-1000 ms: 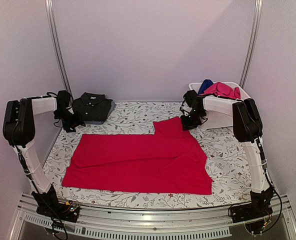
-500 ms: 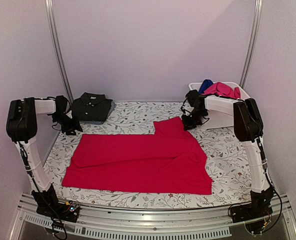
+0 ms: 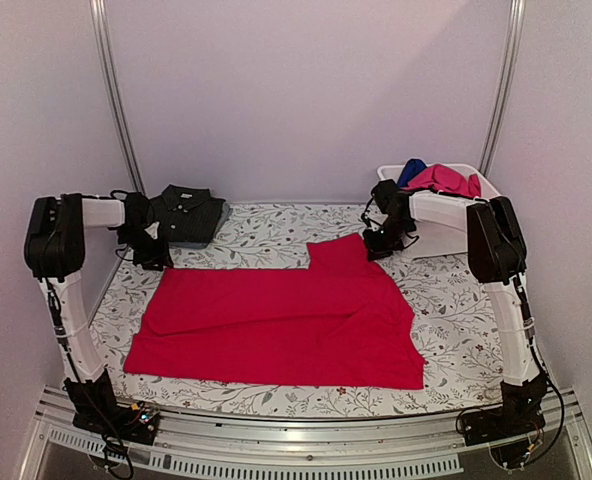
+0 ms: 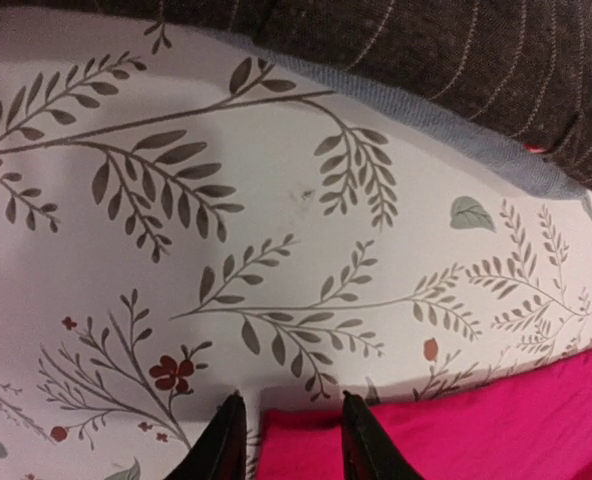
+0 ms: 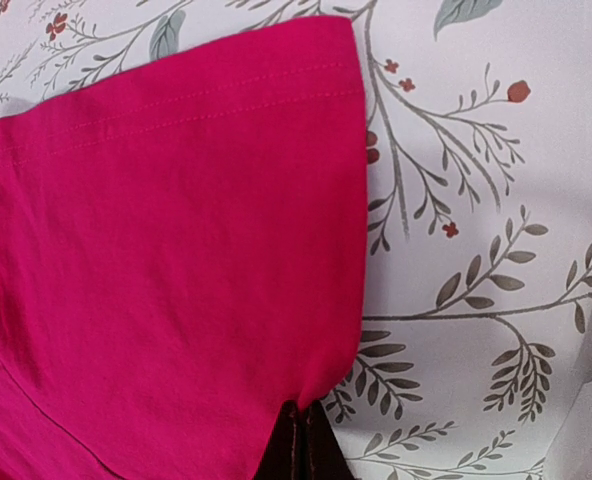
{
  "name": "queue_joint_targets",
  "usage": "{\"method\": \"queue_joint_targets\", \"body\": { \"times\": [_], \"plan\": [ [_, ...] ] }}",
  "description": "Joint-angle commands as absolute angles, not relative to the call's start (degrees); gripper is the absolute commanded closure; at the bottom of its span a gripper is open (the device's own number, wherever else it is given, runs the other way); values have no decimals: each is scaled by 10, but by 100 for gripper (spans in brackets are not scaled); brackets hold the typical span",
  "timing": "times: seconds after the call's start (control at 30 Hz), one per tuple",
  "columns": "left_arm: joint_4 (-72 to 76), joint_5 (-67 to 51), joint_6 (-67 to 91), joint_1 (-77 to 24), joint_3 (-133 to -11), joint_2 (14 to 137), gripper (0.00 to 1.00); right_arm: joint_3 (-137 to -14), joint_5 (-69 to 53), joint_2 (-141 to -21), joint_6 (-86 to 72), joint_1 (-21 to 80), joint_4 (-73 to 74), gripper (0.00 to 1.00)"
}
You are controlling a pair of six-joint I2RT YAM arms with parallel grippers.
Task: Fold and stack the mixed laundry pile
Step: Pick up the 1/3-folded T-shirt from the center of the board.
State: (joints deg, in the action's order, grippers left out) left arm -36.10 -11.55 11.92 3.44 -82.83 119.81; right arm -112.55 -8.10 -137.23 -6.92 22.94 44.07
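Note:
A red tee (image 3: pixel 276 320) lies spread flat on the table. My left gripper (image 3: pixel 154 255) is down at its far left corner. In the left wrist view, that gripper (image 4: pixel 292 398) is open and its fingers straddle the tee's corner (image 4: pixel 306 445). My right gripper (image 3: pixel 379 245) is shut on the edge of the tee's far right sleeve (image 5: pixel 176 250), pinched at the fingertips (image 5: pixel 301 415). A folded dark polo (image 3: pixel 184 215) lies at the far left, just beyond the left gripper (image 4: pixel 426 40). A pink garment (image 3: pixel 444 180) and a blue one (image 3: pixel 410 170) sit in the tub.
The white tub (image 3: pixel 446 235) stands at the far right, right behind my right arm. A floral leaf-patterned cloth (image 3: pixel 266 225) covers the table under everything. Walls close in at the back and on both sides.
My left gripper has come down to the tee's far left corner, its jaws narrowing. My right gripper has shut on the sleeve edge.

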Motion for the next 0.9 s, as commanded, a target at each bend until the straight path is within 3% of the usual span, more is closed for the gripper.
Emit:
{"method": "queue_joint_targets", "body": {
  "times": [0.0, 0.43, 0.73, 0.87],
  "plan": [
    [-386, -105, 93, 23, -833, 1224, 69, -1136, -85, -1381, -80, 226, 440, 100],
    [-392, -112, 83, 17, -797, 1207, 70, -1137, -87, -1383, -84, 226, 442, 100],
    [-374, -111, 90, 14, -801, 1217, 98, -1150, -85, -1384, -82, 226, 441, 100],
    [-369, -98, 109, 14, -843, 1226, 100, -1187, -78, -1390, -85, 226, 439, 100]
  ]
}}
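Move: Right under the left hand, between its parted fingertips, lies the T-shirt's far left corner. The folded dark shirt is about 17 cm ahead and 3 cm to the right; the T-shirt's near left corner is some 31 cm back and 2 cm left. From the right hand, already shut on the far edge beside the sleeve, the far left corner is roughly 62 cm left and 3 cm back, and the laundry basket 13 cm ahead, 24 cm right. Closing from about a third open to shut, the left fingers pinch the T-shirt's far left corner at the board. Until then that hand all but stays in place, drifting less than 1 cm and turning some 5 degrees clockwise. The right hand keeps its grip on the far edge, still until the very end, then starts up by about 1 cm, easing slightly forward. ##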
